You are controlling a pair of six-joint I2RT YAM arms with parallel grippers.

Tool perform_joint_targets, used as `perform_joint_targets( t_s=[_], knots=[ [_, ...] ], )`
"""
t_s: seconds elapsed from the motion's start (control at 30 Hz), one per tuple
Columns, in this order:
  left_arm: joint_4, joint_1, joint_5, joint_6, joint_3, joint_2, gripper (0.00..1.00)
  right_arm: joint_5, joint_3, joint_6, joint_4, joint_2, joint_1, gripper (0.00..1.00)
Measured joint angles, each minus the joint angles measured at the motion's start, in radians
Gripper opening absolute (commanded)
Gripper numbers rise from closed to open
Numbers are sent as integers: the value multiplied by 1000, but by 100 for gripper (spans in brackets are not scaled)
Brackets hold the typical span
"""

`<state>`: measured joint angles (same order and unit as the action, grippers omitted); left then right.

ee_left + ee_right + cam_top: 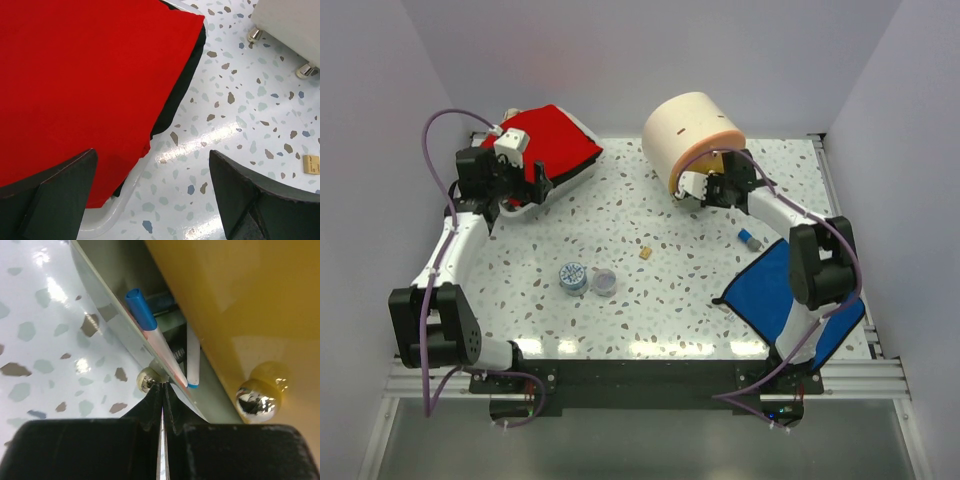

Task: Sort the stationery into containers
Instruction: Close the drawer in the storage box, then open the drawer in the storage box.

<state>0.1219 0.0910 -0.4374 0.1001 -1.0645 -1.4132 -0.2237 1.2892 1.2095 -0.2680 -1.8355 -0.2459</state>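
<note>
My left gripper (538, 184) (152, 155) stands open at the near corner of the white case with the red top (548, 140) (75, 75), nothing between its fingers. My right gripper (704, 189) (164, 386) is shut, with its tips against the front of a pale drawer (107, 315) of the cream drum (692, 135), right beside the drawer's small knob (148, 379). A blue-capped pen (142, 312) and a white pen (193, 357) lie in that drawer. Two tape rolls (573, 276) (604, 282), a tan cube (645, 253) (311, 164) and a blue-grey stub (750, 239) lie on the table.
A yellow drawer (240, 295) with a shiny knob (256, 401) sits right of the pale one. The flat blue cloth (785, 295) lies at the near right under my right arm. Two small knobs (255, 34) (305, 71) of the drum show in the left wrist view.
</note>
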Motion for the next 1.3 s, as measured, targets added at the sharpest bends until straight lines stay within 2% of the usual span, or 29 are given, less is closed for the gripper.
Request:
perform_joint_targets(
  t_s=[0.37,0.57,0.7,0.73,0.8,0.83,0.87,0.93,1.07,1.17,1.2,1.3],
  knots=[
    [3,-6,0,3,-21,-21,98,16,10,-99,142,-42,-1,0],
    [3,-8,0,10,-20,-21,98,26,-63,-153,225,-24,-6,0],
    [4,-8,0,15,-21,-21,98,45,-78,-201,222,-5,-16,0],
    [4,-8,0,15,-20,-21,98,50,-85,-214,208,11,-17,16],
    [4,-8,-1,15,-20,-21,99,54,-94,-248,164,56,-18,35],
    [4,-8,-2,14,-20,-20,99,57,-95,-269,130,87,-16,48],
    [2,-8,-3,13,-20,-19,99,58,-96,-296,96,123,-14,52],
    [-3,-9,-10,4,-18,-15,99,54,-96,-377,31,212,-1,60],
    [-23,-10,-29,-21,-1,2,99,21,-86,-606,-32,350,53,60],
    [-32,-17,-40,-39,12,7,99,-23,-51,-735,-47,346,101,62],
    [-30,-21,-42,-40,14,6,99,-46,-32,-785,-49,328,116,69],
    [-29,-30,-50,-48,14,3,99,-97,-10,-899,-23,261,137,72]
  ],
)
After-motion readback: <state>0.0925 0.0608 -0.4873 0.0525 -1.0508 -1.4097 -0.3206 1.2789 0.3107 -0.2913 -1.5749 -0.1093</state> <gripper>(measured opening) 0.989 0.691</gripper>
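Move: The bottom drawer's front is right at the right hand's shut fingertips, its middle about 1 cm to the left and 3 cm below; it stands a few centimetres open, with pens inside. The storage box's middle is some 11 cm ahead and 5 cm left. On the table, some 7 cm lower, the blue-capped bottle lies 12 cm back and 10 cm right, the yellow block 15 cm back and 18 cm left. From the left hand the drawer front is about 43 cm right, 3 cm ahead and 14 cm below. Forward some 2.5 cm the right hand keeps pushing the bottom drawer's front towards the box with its shut fingertips, then eases back and leaves it. It lifts quickly about 11 cm, backing off and drifting right, as the fingers open well over halfway and the wrist rolls its left side up and swings clockwise; at the very end it sinks a little. ##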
